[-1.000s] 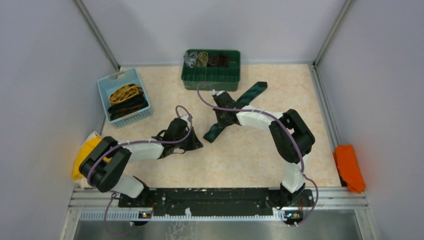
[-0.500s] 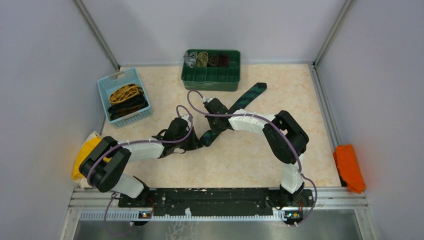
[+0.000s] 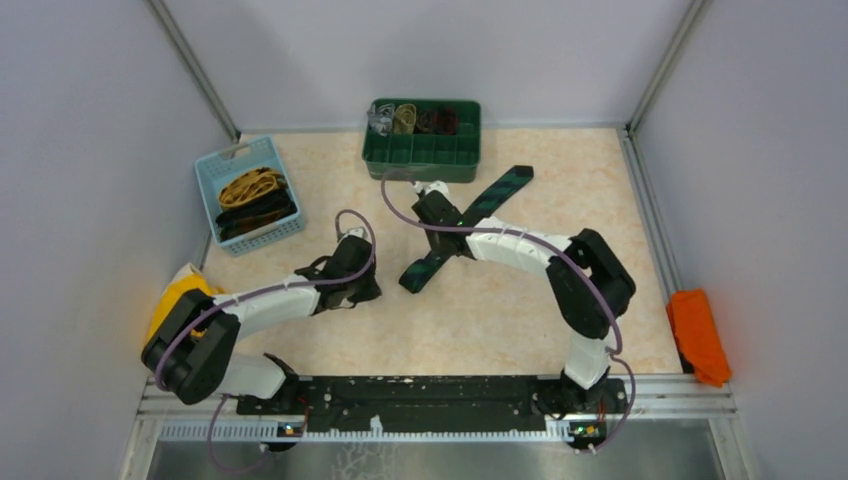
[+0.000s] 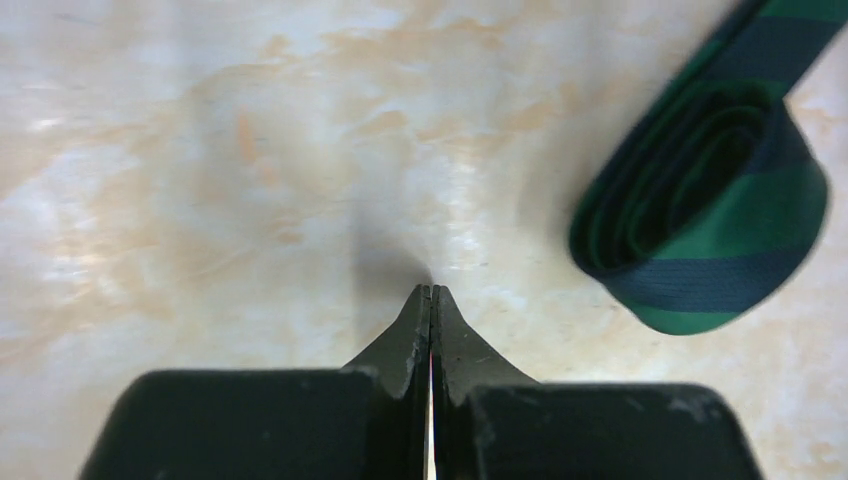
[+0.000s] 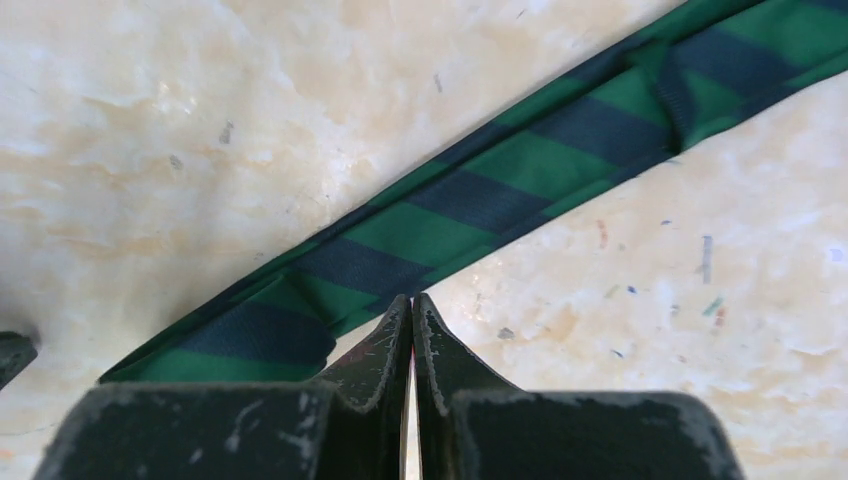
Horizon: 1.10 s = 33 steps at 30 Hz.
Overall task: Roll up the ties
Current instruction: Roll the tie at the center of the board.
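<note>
A dark green tie [image 3: 478,208] with dark stripes lies diagonally across the table. Its near end is wound into a loose roll [image 4: 700,230], which lies on the table by itself [image 3: 414,278]. My left gripper [image 4: 431,292] is shut and empty over bare table, left of the roll [image 3: 364,290]. My right gripper [image 5: 411,300] is also shut with nothing between its fingers. Its tips sit at the near edge of the flat stretch of the tie [image 5: 480,200], close to the rolled end.
A blue basket [image 3: 226,165] at the left holds yellow and black ties. A green compartment tray [image 3: 425,160] at the back holds rolled ties. A yellow cloth [image 3: 172,305] lies at the left edge and an orange cloth [image 3: 697,335] at the right.
My left gripper has drawn back to the left, away from the rolled end. My right gripper swung left along the tie, then back a little. The tie's near end shifted slightly left.
</note>
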Tool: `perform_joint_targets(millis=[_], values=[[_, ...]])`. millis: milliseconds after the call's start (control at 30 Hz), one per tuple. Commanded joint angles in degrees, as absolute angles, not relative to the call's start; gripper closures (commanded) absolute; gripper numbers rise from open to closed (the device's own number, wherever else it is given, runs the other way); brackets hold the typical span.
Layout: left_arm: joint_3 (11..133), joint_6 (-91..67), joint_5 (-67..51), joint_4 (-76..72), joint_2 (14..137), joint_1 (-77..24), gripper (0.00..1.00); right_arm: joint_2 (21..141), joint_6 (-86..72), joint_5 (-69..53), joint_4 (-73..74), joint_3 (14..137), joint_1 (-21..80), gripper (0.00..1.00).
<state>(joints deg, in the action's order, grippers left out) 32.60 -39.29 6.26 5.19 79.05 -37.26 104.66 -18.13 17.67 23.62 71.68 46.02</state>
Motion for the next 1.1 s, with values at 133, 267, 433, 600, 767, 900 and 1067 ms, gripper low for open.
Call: perform_joint_targets(millis=[133,267,433,600,767,900,1067], values=[[38.79,-35.36,12.89,5.88,81.96,-35.32,1.0,91.43,-20.13,12.5,22.63,62.36,46.49,1.0],[44.82,-31.46,6.19,0.52,89.96,-33.02,1.0,86.93,-22.57,5.69,17.13,54.14,46.58,1.0],[48.81,-29.08,0.34,-3.83,96.16,-32.17,1.0,86.63,-23.67,1.35,11.92,49.06,46.58,1.0],[46.11,-29.39,-6.08,-7.19,96.62,-32.09,1.0,89.94,-24.44,-1.84,6.26,47.14,46.58,1.0],[40.45,-31.51,-10.49,-10.71,94.06,-32.1,1.0,94.19,-25.76,-6.06,1.44,48.47,46.59,1.0],[36.49,-32.69,-12.13,-12.83,92.93,-32.14,1.0,97.82,-26.61,-8.82,-0.59,50.46,46.58,1.0],[34.3,-33.3,-13.14,-14.64,93.95,-32.09,1.0,101.5,-26.89,-10.2,-2.28,52.79,46.58,1.0]])
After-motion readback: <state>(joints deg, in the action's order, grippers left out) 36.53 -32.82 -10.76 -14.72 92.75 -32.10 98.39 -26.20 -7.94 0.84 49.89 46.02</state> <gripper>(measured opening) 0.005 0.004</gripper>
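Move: The tie's rolled end lies about 7 cm to the left of the right hand, 5 cm nearer the base and some 5 cm below it. From that hand, the middle of the flat tail is about 10 cm ahead and 8 cm right, and the green box about 25 cm ahead and 5 cm left. From the left hand, the rolled end is roughly 3 cm ahead and 7 cm right, near fingertip height. Both closed grippers come to bear on the tie's roll from opposite sides. The right lifts over it, swings back about 9 cm and down, then slides some 6 cm left against its near-right side, rolling about 25 degrees with its left side rising. The left arcs forward about 9 cm, then comes back and right to its left side, turning slightly clockwise. ##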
